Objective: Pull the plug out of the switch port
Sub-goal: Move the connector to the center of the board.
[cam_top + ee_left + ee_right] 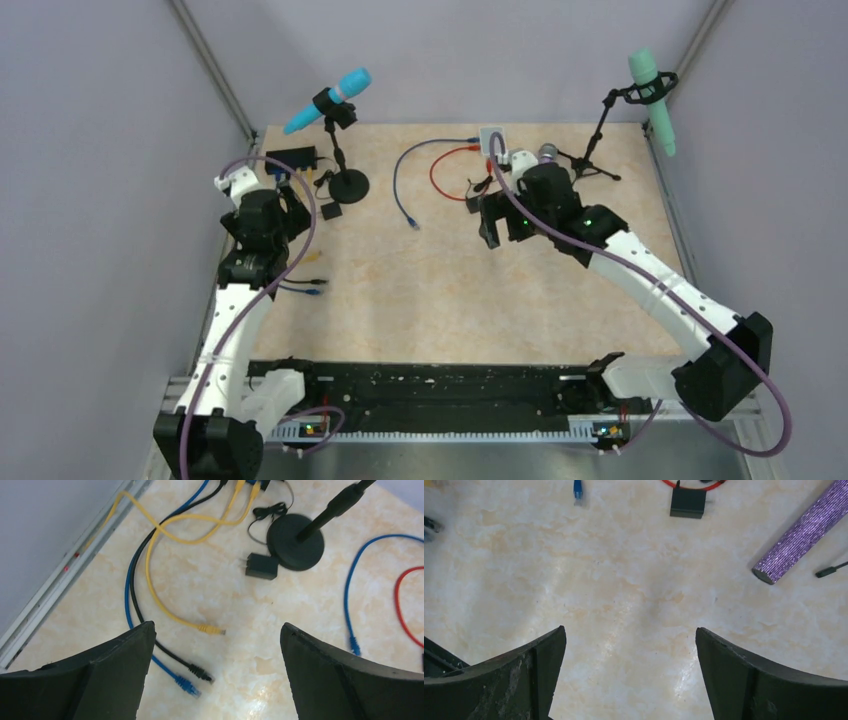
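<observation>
The switch (291, 157) is a flat black box at the back left of the table. Yellow, blue and black cables run from its near edge. In the left wrist view only its edge shows at the top, with two yellow plugs (248, 487) seated in it. The loose ends of a yellow cable (210, 628), a black cable (200, 672) and a blue cable (186, 684) lie on the table. My left gripper (293, 210) hovers open over those loose ends, holding nothing. My right gripper (488, 232) is open over bare table right of centre.
A microphone stand's round base (349, 185) and a small black block (332, 211) sit right of the switch. A pale grey pad (492, 140) with red and blue cables lies at the back. A glittery purple cylinder (796, 535) and a second stand (590, 160) are near the right gripper.
</observation>
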`<control>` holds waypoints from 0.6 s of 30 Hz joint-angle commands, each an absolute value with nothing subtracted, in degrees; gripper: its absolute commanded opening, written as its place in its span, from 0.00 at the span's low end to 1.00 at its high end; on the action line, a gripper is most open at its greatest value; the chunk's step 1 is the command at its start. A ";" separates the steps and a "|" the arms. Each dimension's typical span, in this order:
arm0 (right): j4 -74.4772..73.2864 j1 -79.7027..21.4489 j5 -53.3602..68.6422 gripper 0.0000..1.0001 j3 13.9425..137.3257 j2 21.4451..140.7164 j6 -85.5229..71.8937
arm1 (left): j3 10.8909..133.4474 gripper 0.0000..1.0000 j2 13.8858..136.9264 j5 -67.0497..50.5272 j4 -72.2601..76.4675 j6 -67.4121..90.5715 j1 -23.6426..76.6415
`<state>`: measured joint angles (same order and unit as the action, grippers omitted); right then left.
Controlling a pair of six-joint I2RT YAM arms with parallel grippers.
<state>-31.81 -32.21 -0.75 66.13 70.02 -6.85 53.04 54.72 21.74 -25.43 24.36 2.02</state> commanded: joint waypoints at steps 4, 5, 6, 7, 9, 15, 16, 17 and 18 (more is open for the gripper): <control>-23.16 -34.47 -11.96 0.99 65.68 72.71 -15.07 | 53.08 0.99 50.81 20.42 -27.96 23.74 1.93; -19.40 -34.50 -10.27 0.99 64.98 72.28 -14.09 | 53.80 0.99 51.02 18.42 -27.62 21.85 1.93; -15.39 -34.45 -9.18 0.99 63.94 71.96 -13.42 | 54.47 0.99 51.25 17.53 -26.55 20.90 1.93; -10.78 -34.33 -8.87 0.99 63.30 72.20 -13.53 | 55.32 0.99 51.68 17.34 -25.41 21.14 1.93; -7.00 -34.20 -10.27 0.99 66.54 75.77 -14.43 | 57.66 0.99 52.91 17.86 -23.91 22.95 1.87; -25.46 -33.90 -13.95 0.99 91.42 96.60 -11.72 | 67.98 0.99 59.80 17.49 -24.21 22.92 1.86; -27.47 -33.93 -14.85 0.99 94.03 98.85 -11.77 | 68.90 0.99 60.81 17.14 -24.68 22.66 1.85; -29.64 -33.93 -15.80 0.99 96.13 100.62 -11.95 | 69.55 0.99 61.63 16.87 -25.20 22.75 1.80; -31.48 -33.93 -16.60 0.99 97.85 102.20 -12.13 | 69.55 0.99 62.13 16.74 -25.79 22.95 1.82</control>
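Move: The white switch, the likely aim, lies about 33 cm ahead of the open right hand, roughly in line with it and some 20 cm lower. The power adapter is about 17 cm ahead and 5 cm left, the loose blue plug 12 cm ahead and 20 cm left, and the purple microphone 21 cm ahead and 11 cm right, all at table height. From the left hand the white switch is about 33 cm ahead and 45 cm right. Heading for the white switch, the right hand dips a little, then sweeps forward about 13 cm and left about 7, still high over the table, turning some 10 degrees clockwise while its fingers tip slightly up. The left hand sinks and draws back about 2 cm, then rises to end some 7 cm higher and a little forward. Both grippers stay wide open and touch nothing. ##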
